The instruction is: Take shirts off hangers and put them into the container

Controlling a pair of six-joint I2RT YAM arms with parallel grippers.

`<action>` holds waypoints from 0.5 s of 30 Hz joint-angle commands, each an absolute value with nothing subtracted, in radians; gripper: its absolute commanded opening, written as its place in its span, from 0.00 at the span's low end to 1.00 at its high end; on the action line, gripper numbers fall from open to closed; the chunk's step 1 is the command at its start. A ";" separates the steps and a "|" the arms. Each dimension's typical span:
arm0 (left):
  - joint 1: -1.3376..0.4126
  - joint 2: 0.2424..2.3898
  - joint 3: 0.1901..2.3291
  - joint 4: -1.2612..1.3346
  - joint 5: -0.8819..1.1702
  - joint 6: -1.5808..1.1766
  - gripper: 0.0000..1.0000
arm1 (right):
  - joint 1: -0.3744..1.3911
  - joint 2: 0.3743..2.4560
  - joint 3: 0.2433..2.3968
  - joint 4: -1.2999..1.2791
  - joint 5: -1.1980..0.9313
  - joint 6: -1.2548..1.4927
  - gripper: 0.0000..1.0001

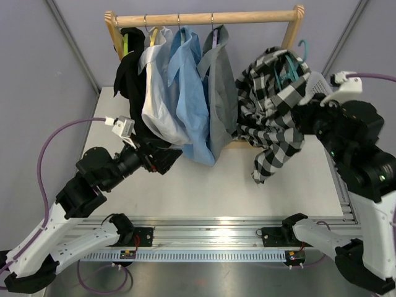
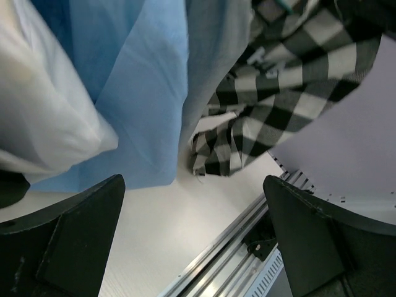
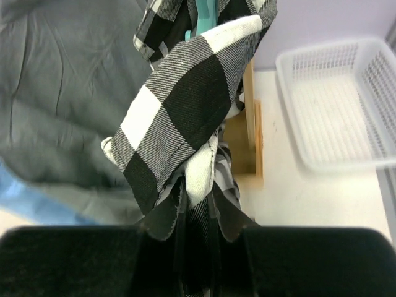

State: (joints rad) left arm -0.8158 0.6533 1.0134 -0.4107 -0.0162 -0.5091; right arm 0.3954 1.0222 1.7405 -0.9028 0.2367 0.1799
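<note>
Four shirts hang on hangers from the rail: black (image 1: 128, 68), white (image 1: 154, 93), light blue (image 1: 189, 93) and grey (image 1: 221, 99). The black-and-white checked shirt (image 1: 272, 105) hangs bunched to the right of them, still draped over a teal hanger (image 1: 291, 68). My right gripper (image 3: 198, 229) is shut on a fold of the checked shirt (image 3: 185, 105), below the teal hanger (image 3: 201, 15). The white lattice container (image 3: 337, 117) stands on the table to its right. My left gripper (image 2: 195, 241) is open and holds nothing, low under the light blue shirt (image 2: 136, 93) hem.
The wooden rail frame (image 1: 204, 17) crosses the back, and its base (image 3: 250, 142) lies beside the container. An aluminium track (image 1: 216, 226) runs along the near table edge. The container (image 1: 318, 83) is partly hidden behind my right arm in the top view.
</note>
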 commanded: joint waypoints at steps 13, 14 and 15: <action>-0.934 0.997 1.204 0.113 0.213 -0.545 0.99 | 0.403 0.766 1.658 -1.219 -0.319 0.333 0.00; -0.951 1.044 1.219 0.123 0.198 -0.519 0.99 | 0.402 0.759 1.657 -1.224 -0.331 0.333 0.00; -0.981 1.067 1.232 0.129 0.183 -0.509 0.99 | 0.402 0.753 1.657 -1.230 -0.365 0.331 0.00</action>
State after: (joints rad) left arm -0.9264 1.0214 1.1610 -0.0315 0.1673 -0.5392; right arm 0.3958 0.7906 1.6409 -1.2434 -0.2058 0.3195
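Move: The plaid shirt, already pinched in the right fingers, has its teal hanger's crossbar about 10 cm ahead of that hand, 3 cm left and 6 cm up. The rod's right end lies roughly 20 cm ahead, level sideways and 15 cm up; the white container is some 30 cm ahead, 20 cm right and 40 cm below. From the empty left hand, the hanger is about 18 cm ahead, 30 cm right and 14 cm up, with the grey shirt 15 cm ahead, 12 cm right and 7 cm up. Swiftly back from the rack, about 13 cm, the right hand draws the pinched plaid shirt while sinking some 6 cm, drifting left near the end and turning counter-clockwise about 20 degrees with its fingers tipping down. The left hand first rises some 5 cm, then sweeps about 11 cm right past the front of the blue shirt towards the teal hanger, turning slightly clockwise, fingers still wide open. ##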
